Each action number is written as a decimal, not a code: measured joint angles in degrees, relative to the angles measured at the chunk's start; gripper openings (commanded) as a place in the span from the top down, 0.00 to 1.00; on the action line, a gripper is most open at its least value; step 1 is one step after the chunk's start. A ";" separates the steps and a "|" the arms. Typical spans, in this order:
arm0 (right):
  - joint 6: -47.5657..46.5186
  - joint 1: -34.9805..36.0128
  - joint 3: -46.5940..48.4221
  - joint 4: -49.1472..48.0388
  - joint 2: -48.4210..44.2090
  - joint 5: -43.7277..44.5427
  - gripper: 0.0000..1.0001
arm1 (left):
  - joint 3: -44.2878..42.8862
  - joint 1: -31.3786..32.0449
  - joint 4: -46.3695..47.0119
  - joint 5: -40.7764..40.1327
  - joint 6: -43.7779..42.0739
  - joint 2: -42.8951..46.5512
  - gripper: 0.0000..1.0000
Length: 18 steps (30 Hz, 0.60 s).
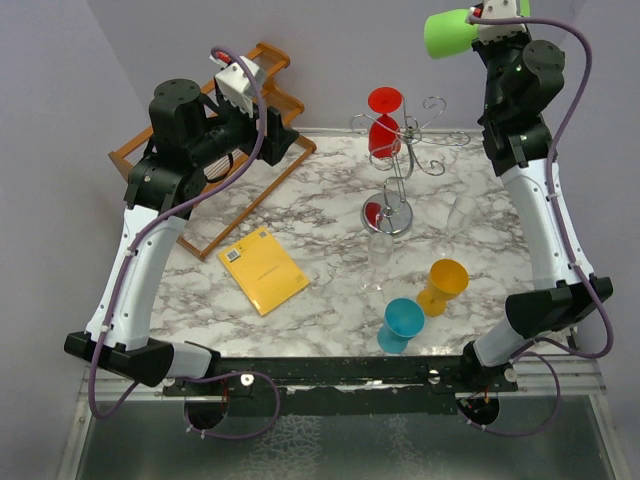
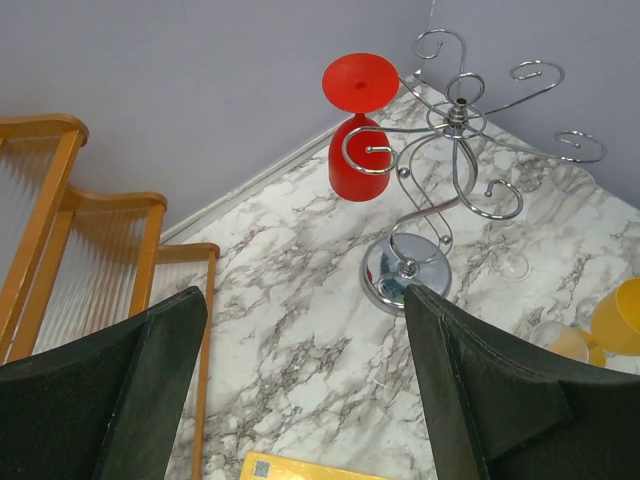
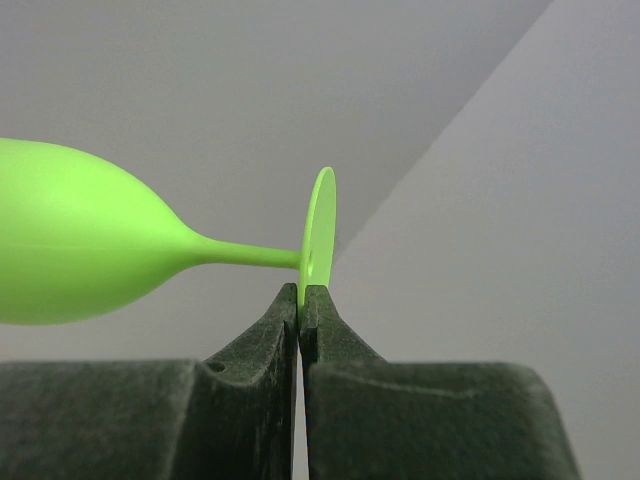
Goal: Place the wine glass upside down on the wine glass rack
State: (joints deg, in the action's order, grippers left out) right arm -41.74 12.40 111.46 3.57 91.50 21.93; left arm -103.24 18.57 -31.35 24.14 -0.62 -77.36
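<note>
A green wine glass (image 1: 448, 33) lies sideways in the air at the back right, high above the table. My right gripper (image 3: 300, 293) is shut on the rim of its foot; the bowl (image 3: 80, 245) points left. The silver wine glass rack (image 1: 405, 160) stands on its round base (image 2: 405, 272) at the table's back middle. A red wine glass (image 2: 360, 150) hangs upside down from one of its arms. My left gripper (image 2: 300, 295) hovers open and empty left of the rack, above the marble.
A slatted wooden rack (image 1: 250, 130) stands at the back left. A yellow booklet (image 1: 263, 270) lies on the marble table (image 1: 330, 200). A clear glass (image 1: 380, 260) stands before the rack's base, another clear one (image 1: 462, 210) to its right. A yellow glass (image 1: 443, 285) and a teal glass (image 1: 400, 322) stand near the front.
</note>
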 measured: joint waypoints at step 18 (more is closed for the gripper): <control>-27.06 0.00 -5.92 -1.62 7.06 -5.49 0.95 | 0.57 -1.36 0.04 0.09 0.00 0.22 0.17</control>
State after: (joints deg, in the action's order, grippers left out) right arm -68.79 12.40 105.54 1.96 98.56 16.45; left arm -102.67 17.21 -31.31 24.23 -0.62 -77.14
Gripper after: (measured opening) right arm 0.038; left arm 0.830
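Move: The right hand holds the green wine glass by its foot, with the bowl out to the left. The rack's empty rear hook is about 12 cm to this hand's left, 5 cm back and 17 cm below. The rack post's top is some 17 cm left, 10 back and 18 below; the hung red glass is about 21 left, 4 back and 25 below. From the left hand, the hook is roughly 27 cm right, 8 ahead and 10 below. Right hand sinks about 8 cm and pushes forward, rolling some 30 degrees left-side-down, bringing the bowl towards the rear hook. ##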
